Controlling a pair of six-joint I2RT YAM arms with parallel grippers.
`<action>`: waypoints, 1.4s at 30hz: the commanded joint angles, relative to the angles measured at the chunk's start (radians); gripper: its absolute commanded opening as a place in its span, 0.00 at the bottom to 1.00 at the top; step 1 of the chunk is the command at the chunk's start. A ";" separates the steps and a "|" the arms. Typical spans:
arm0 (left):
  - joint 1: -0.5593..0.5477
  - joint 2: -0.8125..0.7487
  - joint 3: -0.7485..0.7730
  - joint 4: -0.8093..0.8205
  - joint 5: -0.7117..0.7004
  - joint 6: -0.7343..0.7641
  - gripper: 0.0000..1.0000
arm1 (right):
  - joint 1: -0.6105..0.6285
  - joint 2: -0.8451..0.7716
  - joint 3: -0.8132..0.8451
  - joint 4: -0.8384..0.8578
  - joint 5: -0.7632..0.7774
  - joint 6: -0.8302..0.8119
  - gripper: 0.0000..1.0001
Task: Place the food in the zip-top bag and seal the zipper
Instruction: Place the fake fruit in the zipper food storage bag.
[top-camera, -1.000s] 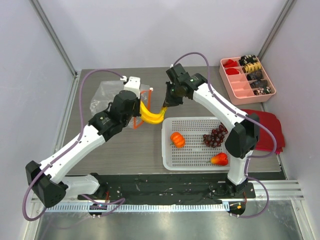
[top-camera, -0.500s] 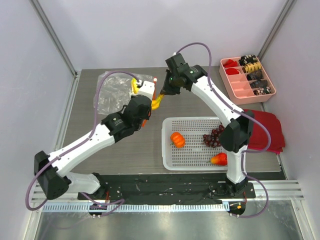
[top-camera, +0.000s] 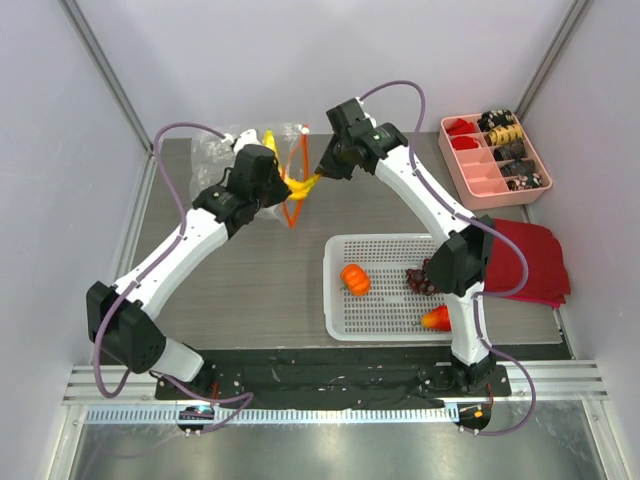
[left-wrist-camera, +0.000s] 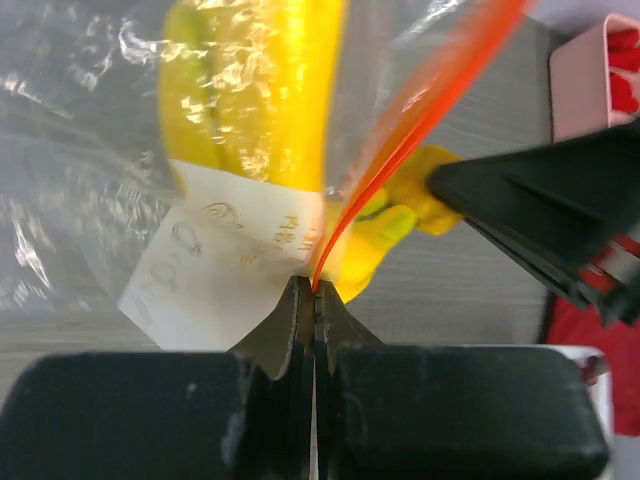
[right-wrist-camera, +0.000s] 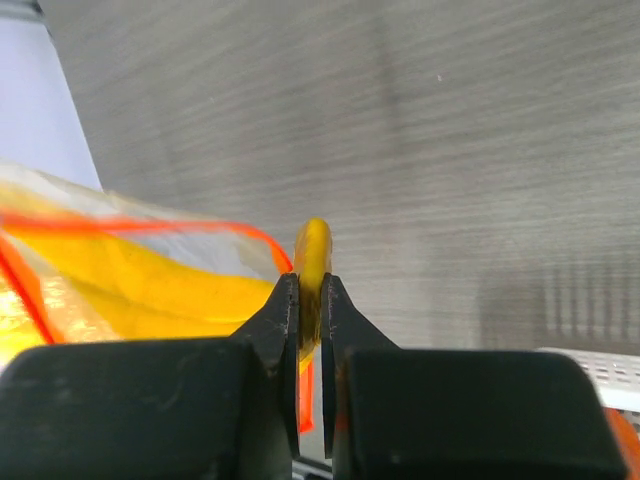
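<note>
The yellow banana bunch (left-wrist-camera: 262, 92) lies mostly inside the clear zip-top bag (top-camera: 214, 150), behind its white label (left-wrist-camera: 225, 262); its stem end (top-camera: 302, 185) sticks out of the mouth. My left gripper (left-wrist-camera: 316, 290) is shut on the orange-red zipper (left-wrist-camera: 420, 100) strip at the bag's rim and holds the mouth up. My right gripper (right-wrist-camera: 312, 285) is shut on the banana's stem (right-wrist-camera: 313, 245), just outside the bag's mouth (right-wrist-camera: 150, 228). The orange pumpkin (top-camera: 355, 278), purple grapes (top-camera: 422, 280) and red-orange fruit (top-camera: 438, 318) lie in the white basket (top-camera: 385, 250). A white slider tab shows at the back end of the strip.
The perforated basket stands in front of the right arm's base. A pink compartment tray (top-camera: 470, 180) with rolled socks sits at the back right, and a red cloth (top-camera: 535, 262) lies beside the basket. Enclosure walls close in the table at the back and sides.
Both grippers have moved away from the arm bases toward the back left. The banana went from hanging between them to mostly inside the bag. The bag's mouth was carried back with the left gripper.
</note>
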 joint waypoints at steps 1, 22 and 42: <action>0.053 0.013 -0.030 0.037 0.184 -0.208 0.00 | -0.004 -0.015 0.096 0.062 0.037 0.053 0.02; 0.237 0.061 -0.261 0.588 0.635 -0.662 0.00 | -0.042 -0.047 -0.048 0.226 -0.158 -0.012 0.01; 0.316 0.018 -0.333 0.835 0.765 -0.780 0.00 | -0.080 -0.308 -0.430 0.576 -0.664 -0.191 0.51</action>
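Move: The bananas are half into the zipper bag, their stem end pinched by the right hand. The bag's mouth lies about 4 cm left and 2 cm back of that hand, a touch lower. Off to its right are the white basket (some 20 cm right, 25 cm back, 20 cm down) and the orange pepper (9 cm right, 23 cm back). From the left hand, which already pinches the rim, the mouth's middle is roughly 3 cm ahead and 3 cm right. The right hand, stem end still gripped, feeds the bananas into the bag, easing some 4 cm forward and slightly up before dipping about 4 cm; then it opens, lets go, and draws back and up by about 8 cm each, turning left in close beside the left fingers. All the while the left hand keeps its pinch on the rim and rolls about 60 degrees, its left side going down, as it works 4–5 cm forward, dipping a little and then lifting, to tip the bag around the fruit. ##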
